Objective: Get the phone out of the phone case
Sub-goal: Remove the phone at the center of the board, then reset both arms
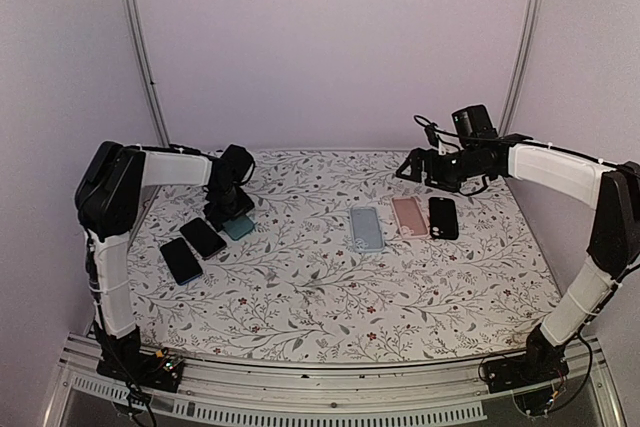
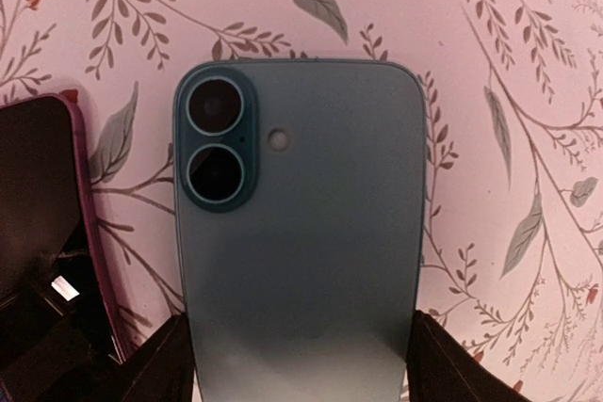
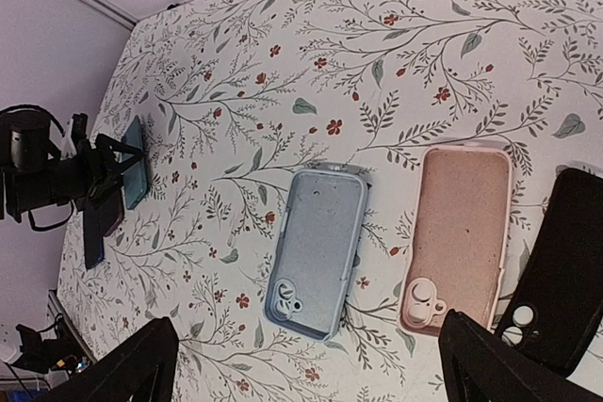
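Note:
A teal phone (image 2: pixel 301 233) with two round camera lenses fills the left wrist view, its back facing the camera. My left gripper (image 2: pixel 300 327) is shut on the phone, one dark finger (image 2: pixel 165 364) against each long edge. From above, this gripper (image 1: pixel 228 215) and the phone (image 1: pixel 240 227) are low at the table's left side. Whether the phone touches the cloth I cannot tell. An empty light blue phone case (image 1: pixel 366 229) lies open side up mid-table. My right gripper (image 1: pixel 408 169) hovers open and empty above the cases (image 3: pixel 303 327).
An empty pink case (image 1: pixel 408 216) and a black case (image 1: pixel 443 217) lie right of the blue one. Two dark phones (image 1: pixel 203 237) (image 1: pixel 181 260) lie left of the teal phone; one with a magenta edge (image 2: pixel 38 195) sits close beside it. A floral cloth (image 1: pixel 320 297) covers the table.

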Tool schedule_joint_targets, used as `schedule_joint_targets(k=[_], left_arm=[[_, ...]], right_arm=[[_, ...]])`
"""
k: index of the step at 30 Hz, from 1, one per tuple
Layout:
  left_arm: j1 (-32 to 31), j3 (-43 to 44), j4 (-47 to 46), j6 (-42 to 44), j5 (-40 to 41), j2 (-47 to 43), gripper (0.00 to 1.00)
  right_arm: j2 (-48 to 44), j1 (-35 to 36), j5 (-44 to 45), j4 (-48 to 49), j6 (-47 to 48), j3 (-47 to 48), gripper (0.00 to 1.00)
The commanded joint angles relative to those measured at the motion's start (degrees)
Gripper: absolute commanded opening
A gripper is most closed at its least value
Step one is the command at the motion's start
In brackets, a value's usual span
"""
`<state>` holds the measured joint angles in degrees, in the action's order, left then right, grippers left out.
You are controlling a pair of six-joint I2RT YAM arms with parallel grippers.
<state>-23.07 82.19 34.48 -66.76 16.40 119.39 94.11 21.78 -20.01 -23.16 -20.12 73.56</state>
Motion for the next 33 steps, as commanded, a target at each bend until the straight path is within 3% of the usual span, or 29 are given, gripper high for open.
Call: schedule_joint_targets(k=[1,12,25,31,33], left_arm=[[1.42,-2.47,2.01,0.77,-0.23,0.01,0.73],[1.44,-1.49,1.93,1.92,-0.02,-0.77,0.99],[-1.51,6.13,3.12,10.03,2.47,-3.19,0.99],[-2.62,5.80,2.93,12.78,3.90,-6.13,0.99],[-2.96,4.50,0.16,17.28,3.04,-7.87,0.99]], right_arm=[[0.75,0.75,0.92,-0.46,-0.50,1.33,0.99],[0.65,1.30,1.62,-0.59,-0.67,1.28,0.99],[-0.47,1.34,4.17,-0.67,-0.58,1.15,0.99],[-1.53,1.34,6.42,-0.16,-0.10,0.90,0.99],[-2.17,1.34,8.98,0.10,-0.01,0.68,0.99]])
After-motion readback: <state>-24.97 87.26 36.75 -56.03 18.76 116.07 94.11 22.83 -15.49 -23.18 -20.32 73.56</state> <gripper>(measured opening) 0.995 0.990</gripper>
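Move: Between the left fingers, gripped by its long sides and flat on the table, is the teal phone, its middle practically at the hand point and about 1 cm lower. The nearer black phone lies roughly 7 cm back and 6 cm left of this hand; the farther black phone is about 15 cm back and 10 cm left. From the idle, open right hand, the teal phone is some 40 cm left, about 2 cm ahead and 18 cm down. Opening from the teal phone's sides to full width, the left hand stays low, easing under 1 cm left, and lets go of it. Then the hand lifts clear about 5 cm, drifting some 2 cm forward and nearly as far right, while the wrist turns roughly 10 degrees clockwise. ##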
